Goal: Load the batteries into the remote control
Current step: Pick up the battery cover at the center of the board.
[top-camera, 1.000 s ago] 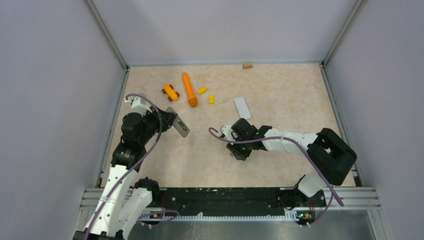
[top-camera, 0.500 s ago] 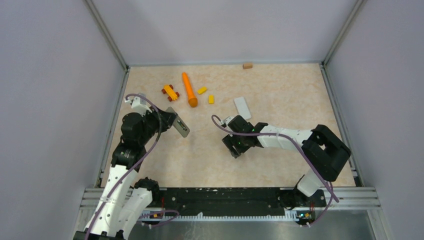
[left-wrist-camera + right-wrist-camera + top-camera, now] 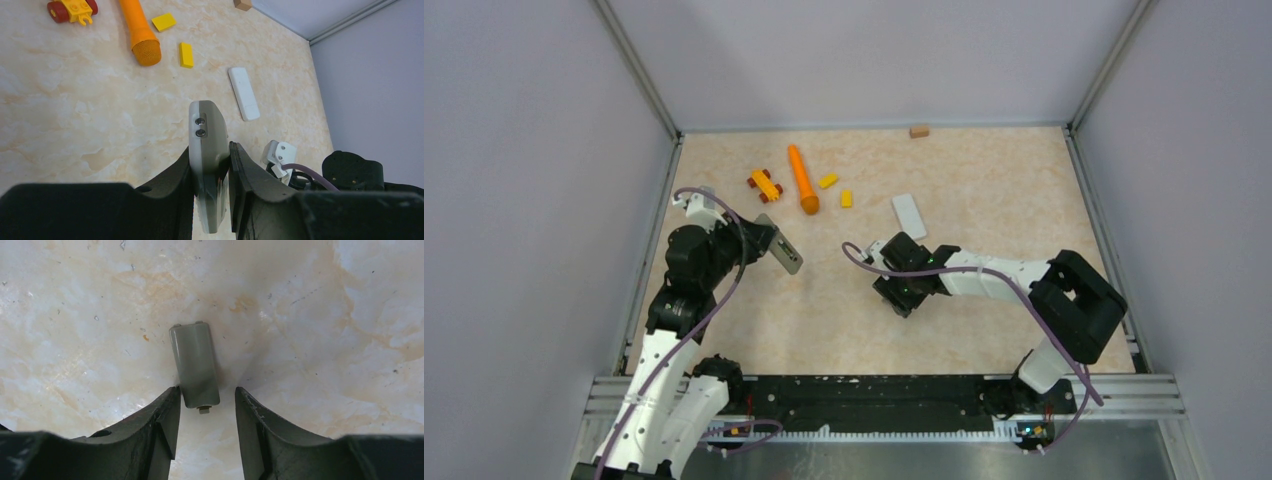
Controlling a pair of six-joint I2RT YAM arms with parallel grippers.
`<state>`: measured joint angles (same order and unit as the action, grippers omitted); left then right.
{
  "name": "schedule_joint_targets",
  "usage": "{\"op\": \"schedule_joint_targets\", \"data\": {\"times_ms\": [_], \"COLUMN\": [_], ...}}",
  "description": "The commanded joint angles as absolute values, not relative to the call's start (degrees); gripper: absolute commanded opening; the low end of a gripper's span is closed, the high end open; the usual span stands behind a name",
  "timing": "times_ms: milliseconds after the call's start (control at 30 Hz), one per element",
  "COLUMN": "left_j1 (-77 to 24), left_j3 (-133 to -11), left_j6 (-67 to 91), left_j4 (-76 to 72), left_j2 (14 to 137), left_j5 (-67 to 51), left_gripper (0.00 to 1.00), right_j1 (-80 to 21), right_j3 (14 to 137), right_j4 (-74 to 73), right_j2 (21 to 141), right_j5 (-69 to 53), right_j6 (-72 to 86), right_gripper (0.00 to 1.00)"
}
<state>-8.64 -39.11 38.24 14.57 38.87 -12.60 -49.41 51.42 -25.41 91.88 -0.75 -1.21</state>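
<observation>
My left gripper (image 3: pixel 769 240) is shut on a grey remote (image 3: pixel 207 135), holding it on edge above the table; the remote also shows in the top view (image 3: pixel 786 254). My right gripper (image 3: pixel 206 392) is open and low over the table, its jaws on either side of the near end of a small flat grey cover piece (image 3: pixel 194 362) with a tab, which lies flat. The left fingertip (image 3: pixel 172 395) is at the piece's edge. In the top view the right gripper (image 3: pixel 902 298) hides this piece. No batteries are in view.
A slim white bar-shaped remote (image 3: pixel 909 214) lies behind the right gripper. At the back left lie an orange stick (image 3: pixel 802 180), two yellow blocks (image 3: pixel 828 181) (image 3: pixel 846 198) and a yellow toy car (image 3: pixel 764 184). A small wooden block (image 3: pixel 919 131) sits at the back wall.
My right gripper has shifted a little over the table. The left arm and the grey remote have not moved.
</observation>
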Motion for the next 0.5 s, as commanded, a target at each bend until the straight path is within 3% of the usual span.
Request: {"op": "schedule_joint_targets", "data": {"times_ms": [0,300,467], "left_j1": [-8.2,-8.1,-8.1], "left_j3": [-39.5,-38.9,-37.2], "left_j6": [38.4,38.9,41.6], "left_j4": [10.6,9.8,4.1], "left_j2": [38.5,38.7,40.2], "left_j5": [-13.0,-14.6,-20.7], "left_gripper": [0.00,0.00,0.00], "right_j1": [-50.4,-51.4,-51.4], "right_j3": [52.4,52.2,49.7], "right_j4": [-23.6,-22.9,-16.1], "right_j2": [91.6,90.0,81.1], "right_j5": [-2.8,-0.5,0.7], "right_j6": [-3.9,-3.3,1.3], "right_gripper": [0.43,0.18,0.16]}}
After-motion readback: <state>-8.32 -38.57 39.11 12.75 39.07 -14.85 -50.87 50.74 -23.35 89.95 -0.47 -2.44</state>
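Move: The battery cover lies flat on the table right at the right hand's fingertips, its near end already between them and its middle about 2 cm ahead, 2 cm to the left and 1 cm lower. A white remote lies some 22 cm ahead and 4 cm to the right of this hand; the remote control in the left hand is about 21 cm to its left, 5 cm ahead and 22 cm up. From the left hand, the cover is about 21 cm right, 5 cm back and 24 cm below. The right hand, pointing steeply down with its fingertips just over the table, slides a little left and back, under 1 cm, with a slight counter-clockwise turn of the wrist, while its half-open fingers close across the near end of the battery cover and pinch it by its two long edges. With the fingers shut on the cover, the hand then starts straight into the lift, rising about 1 cm and edging forward half a centimetre or so. ##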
